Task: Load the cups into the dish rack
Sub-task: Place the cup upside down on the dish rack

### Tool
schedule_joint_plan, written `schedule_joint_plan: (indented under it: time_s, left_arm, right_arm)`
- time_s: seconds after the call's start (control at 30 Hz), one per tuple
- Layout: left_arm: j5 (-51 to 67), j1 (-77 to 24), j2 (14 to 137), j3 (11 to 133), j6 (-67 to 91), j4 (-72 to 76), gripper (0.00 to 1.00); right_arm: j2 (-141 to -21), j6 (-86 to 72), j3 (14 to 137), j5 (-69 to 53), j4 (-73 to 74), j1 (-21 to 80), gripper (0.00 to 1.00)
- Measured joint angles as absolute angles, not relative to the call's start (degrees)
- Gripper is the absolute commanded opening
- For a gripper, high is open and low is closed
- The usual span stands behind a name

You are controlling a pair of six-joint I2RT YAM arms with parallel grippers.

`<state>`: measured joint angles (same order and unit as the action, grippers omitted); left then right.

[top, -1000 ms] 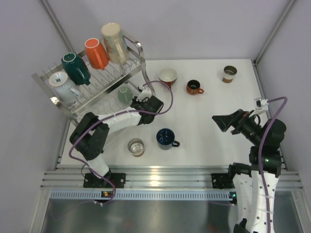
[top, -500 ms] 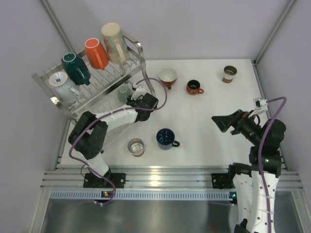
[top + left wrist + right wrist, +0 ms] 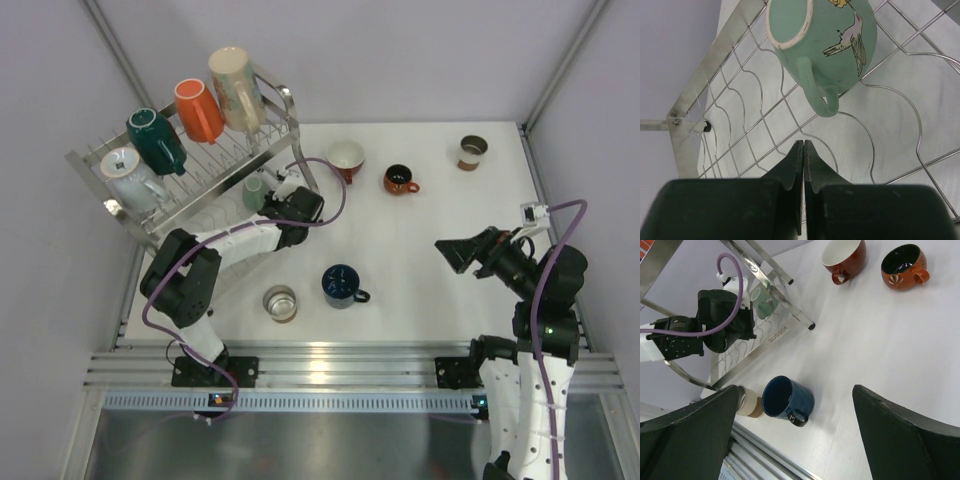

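The dish rack (image 3: 283, 106) stands at the back left. Its upper tier holds a pale blue cup (image 3: 126, 170), a dark teal cup (image 3: 156, 141), an orange cup (image 3: 199, 109) and a tall beige cup (image 3: 235, 88). A mint cup (image 3: 254, 193) (image 3: 822, 35) lies on the wire lower tier (image 3: 740, 102). My left gripper (image 3: 273, 198) (image 3: 803, 143) is shut and empty, its tips just short of the mint cup's handle. My right gripper (image 3: 463, 252) (image 3: 795, 389) hangs open above the table at the right, holding nothing. A navy mug (image 3: 342, 285) (image 3: 788, 399) stands on the table.
Other cups on the table: a red one with white inside (image 3: 346, 157) (image 3: 843, 255), a small brown one (image 3: 400, 180) (image 3: 903, 266), a beige-banded one (image 3: 472, 151) at the back right, and a pale one (image 3: 280, 303) (image 3: 751, 403) beside the navy mug.
My left gripper has moved slightly left over the lower tier near the mint cup. The right arm has stayed put.
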<state>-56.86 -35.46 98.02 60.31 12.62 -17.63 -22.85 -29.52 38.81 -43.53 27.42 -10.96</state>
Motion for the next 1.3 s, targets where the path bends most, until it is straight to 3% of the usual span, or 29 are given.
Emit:
schedule_joint_plan:
  time_s: [0.93, 1.3]
  left_arm:
    - [-55.11, -35.73, 101.36, 63.77, 5.48, -15.42, 0.00]
    - [-57.23, -47.37, 94.06, 65.19, 14.44, -26.74, 0.00]
  right_arm:
    - [-22.94, -28.45, 39.88, -42.15, 28.12, -10.24, 0.96]
    - [-24.03, -28.62, 39.86, -42.04, 28.05, -10.24, 0.95]
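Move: The light green cup on the rack's lower tier lies about 6 cm ahead of the left hand's shut fingertips and 2 cm to the left, roughly level. On the table some 5 cm lower, the blue mug is about 18 cm back and 18 cm right, the metal cup 21 cm back and 4 cm right, and the red-white bowl 16 cm ahead and 20 cm right. From the right hand the green cup is some 22 cm ahead, 38 cm left and 17 cm below. By the green cup's handle the left hand's shut fingers first ease on about 2 cm forward and 1 cm right, seeming to bear on the rack. They then back away from the cup in a quickening sweep, right about 6 cm, back 5 cm and up nearly 4 cm, yawing some 10 degrees clockwise and staying shut. ##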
